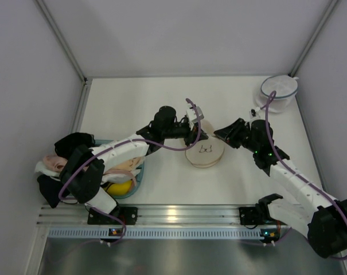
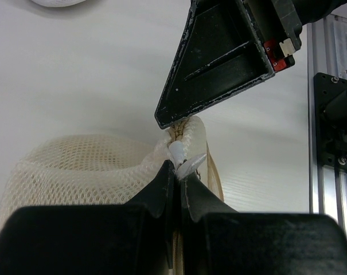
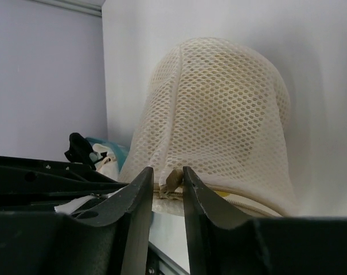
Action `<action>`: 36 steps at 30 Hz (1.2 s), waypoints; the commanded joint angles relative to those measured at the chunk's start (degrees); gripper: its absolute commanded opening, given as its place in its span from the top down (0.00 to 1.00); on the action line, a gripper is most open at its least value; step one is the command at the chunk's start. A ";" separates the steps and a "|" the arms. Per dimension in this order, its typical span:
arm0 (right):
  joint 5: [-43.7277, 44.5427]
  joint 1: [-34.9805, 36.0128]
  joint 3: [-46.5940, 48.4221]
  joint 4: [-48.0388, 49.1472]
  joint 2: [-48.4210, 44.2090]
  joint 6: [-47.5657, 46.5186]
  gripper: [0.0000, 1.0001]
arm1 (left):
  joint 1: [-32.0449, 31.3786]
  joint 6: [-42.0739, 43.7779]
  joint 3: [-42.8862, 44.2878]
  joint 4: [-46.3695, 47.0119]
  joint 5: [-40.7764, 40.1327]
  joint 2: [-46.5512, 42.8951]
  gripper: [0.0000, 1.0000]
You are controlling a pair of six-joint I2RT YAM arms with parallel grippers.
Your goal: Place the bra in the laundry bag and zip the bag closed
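Observation:
The laundry bag (image 1: 205,153) lies mid-table, round white mesh with a beige zip rim and a dark mark on its lid. My left gripper (image 1: 197,133) is at its far edge; in the left wrist view it (image 2: 178,172) is shut on a pale tab at the bag's rim (image 2: 196,134). My right gripper (image 1: 219,133) meets it from the right. Its jaws (image 3: 168,177) stand slightly apart with the tan zip pull (image 3: 173,179) between them, not squeezed. The bra (image 3: 222,193) shows as a yellow sliver at the rim and a faint tint through the mesh (image 3: 219,109).
A teal basket (image 1: 140,177) at the left holds peach, black and yellow garments (image 1: 119,186). A second round mesh bag with a blue rim (image 1: 278,91) sits at the back right. An aluminium rail (image 1: 179,215) runs along the near edge.

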 commanded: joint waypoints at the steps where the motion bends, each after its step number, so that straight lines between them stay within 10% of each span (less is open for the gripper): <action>1: -1.08 0.76 1.79 0.90 -1.49 -0.14 0.72 | -0.28 0.85 1.02 1.99 -0.42 -0.61 1.00; 10: -0.20 0.84 1.52 1.60 -0.35 -1.54 0.99 | -0.37 0.68 0.93 1.99 -1.12 -0.88 1.00; 22: 14.38 0.84 4.42 -10.69 -3.60 -11.56 1.00 | 0.33 -8.81 -3.72 7.34 -16.41 -9.30 1.00; 32: 18.78 0.84 3.63 -13.78 -7.46 -13.50 1.00 | -0.98 -11.98 -13.04 9.90 -11.94 -16.17 1.00; 36: 16.60 0.84 5.82 -11.59 -7.56 -19.45 1.00 | -1.34 -10.93 -12.00 5.00 -10.09 -17.83 0.54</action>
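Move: The bag's zip end sits in the right hand's gap, only about 1 cm ahead, 1 cm left and 1 cm below, its fingers still partly open around it. From the left hand, already pinching the bag's white tab, the zip end is about 4 cm right, 1 cm ahead and roughly level. That tab lies some 4 cm left of the right hand, neither ahead nor back; the printed face's middle is about 5 cm back, 4 cm left and 6 cm lower. Rightward by about 5 cm goes the right hand, once its fingers have shut on the zip end, rolling some 15 degrees so its left side dips. Meanwhile the left hand, at first still pinched shut, pulls away to its left about 4 cm while rising, then draws back and sinks a little, turning slightly counter-clockwise; its fingers open at the end to let go of the white tab. ##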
